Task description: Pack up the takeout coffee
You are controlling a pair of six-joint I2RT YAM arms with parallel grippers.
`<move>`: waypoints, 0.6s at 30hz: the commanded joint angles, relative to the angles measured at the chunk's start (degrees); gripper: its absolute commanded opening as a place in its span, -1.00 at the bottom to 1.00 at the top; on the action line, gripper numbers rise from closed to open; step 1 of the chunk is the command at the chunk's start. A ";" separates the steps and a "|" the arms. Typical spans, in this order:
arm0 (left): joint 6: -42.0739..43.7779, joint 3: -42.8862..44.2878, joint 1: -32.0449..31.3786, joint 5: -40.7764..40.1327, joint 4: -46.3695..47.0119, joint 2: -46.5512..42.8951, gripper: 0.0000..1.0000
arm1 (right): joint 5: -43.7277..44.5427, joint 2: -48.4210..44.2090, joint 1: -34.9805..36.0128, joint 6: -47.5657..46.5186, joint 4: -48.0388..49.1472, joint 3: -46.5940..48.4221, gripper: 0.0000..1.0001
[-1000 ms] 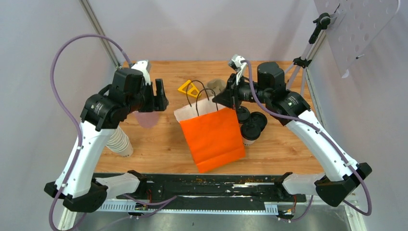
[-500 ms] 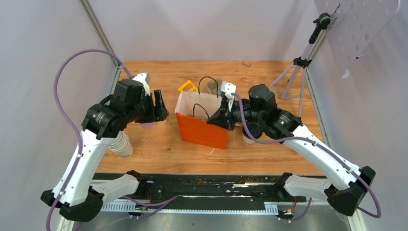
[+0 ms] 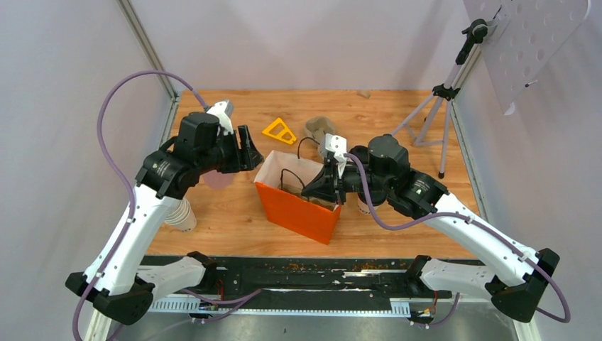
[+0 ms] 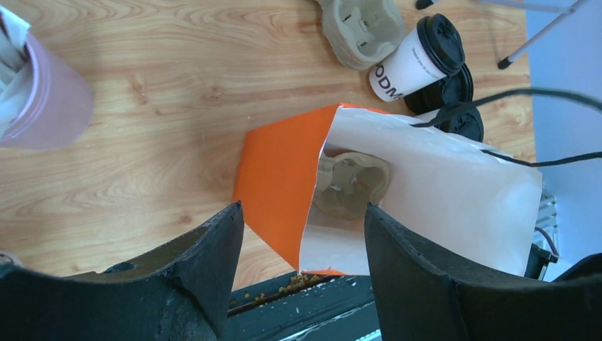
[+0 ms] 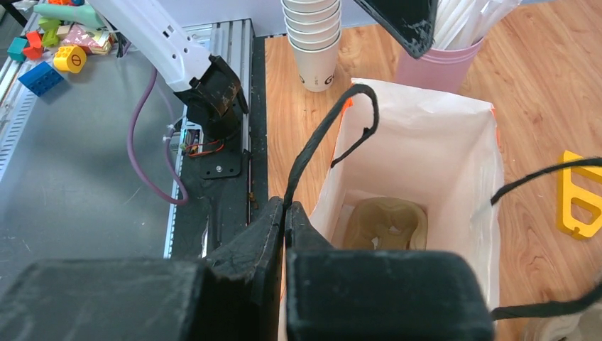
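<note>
An orange paper bag (image 3: 298, 209) with a white inside (image 5: 419, 149) stands open mid-table. My right gripper (image 3: 330, 190) (image 5: 285, 206) is shut on one of its black handles (image 5: 334, 121). A pulp carrier (image 5: 387, 224) (image 4: 351, 185) lies at the bag's bottom. My left gripper (image 3: 250, 151) (image 4: 304, 209) hangs open above the bag's left corner, its jaws apart and holding nothing. The takeout coffee shows in the left wrist view: one white cup with a black lid (image 4: 419, 60) lies on the table beside two more black lids (image 4: 461, 99). In the top view the right arm mostly hides them.
A second pulp carrier (image 4: 362, 28) sits behind the bag. A pink cup of straws (image 3: 216, 177) (image 5: 440, 64) and a stack of lidless paper cups (image 3: 181, 213) (image 5: 312, 35) stand at the left. A yellow triangle (image 3: 279, 131) and a tripod (image 3: 433, 114) are further back.
The bag went from being held up tilted to standing open, drawn towards the near edge by its handle in the right gripper. The left gripper moved right towards the bag, its jaws narrowing a little.
</note>
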 commanded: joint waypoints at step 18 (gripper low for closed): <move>12.24 -9.29 0.21 12.24 12.92 3.51 -0.55 | 5.53 -4.59 1.21 2.01 0.41 -0.48 -0.36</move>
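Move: The left hand, open, hangs above and beside the bag's left rim, whose middle is about 4 cm to its right, 2 cm ahead and 5 cm down. The straw cup stands some 15 cm to its left and 6 cm ahead; the empty cup holder is roughly 20 cm ahead and 16 cm to the right. The right hand already pinches the right end of the bag's near handle; from it the left rim lies about 12 cm left and 8 cm ahead, slightly lower. Down and to the right, about 6 cm in all and edging slightly forward, the left hand goes to the bag's left rim, turning some 15 degrees clockwise. Late on the way its fingers close to about a third open, with the paper wall between the tips. The right hand stays nearly in place, then starts to open and loosens its pinch on the near handle. ##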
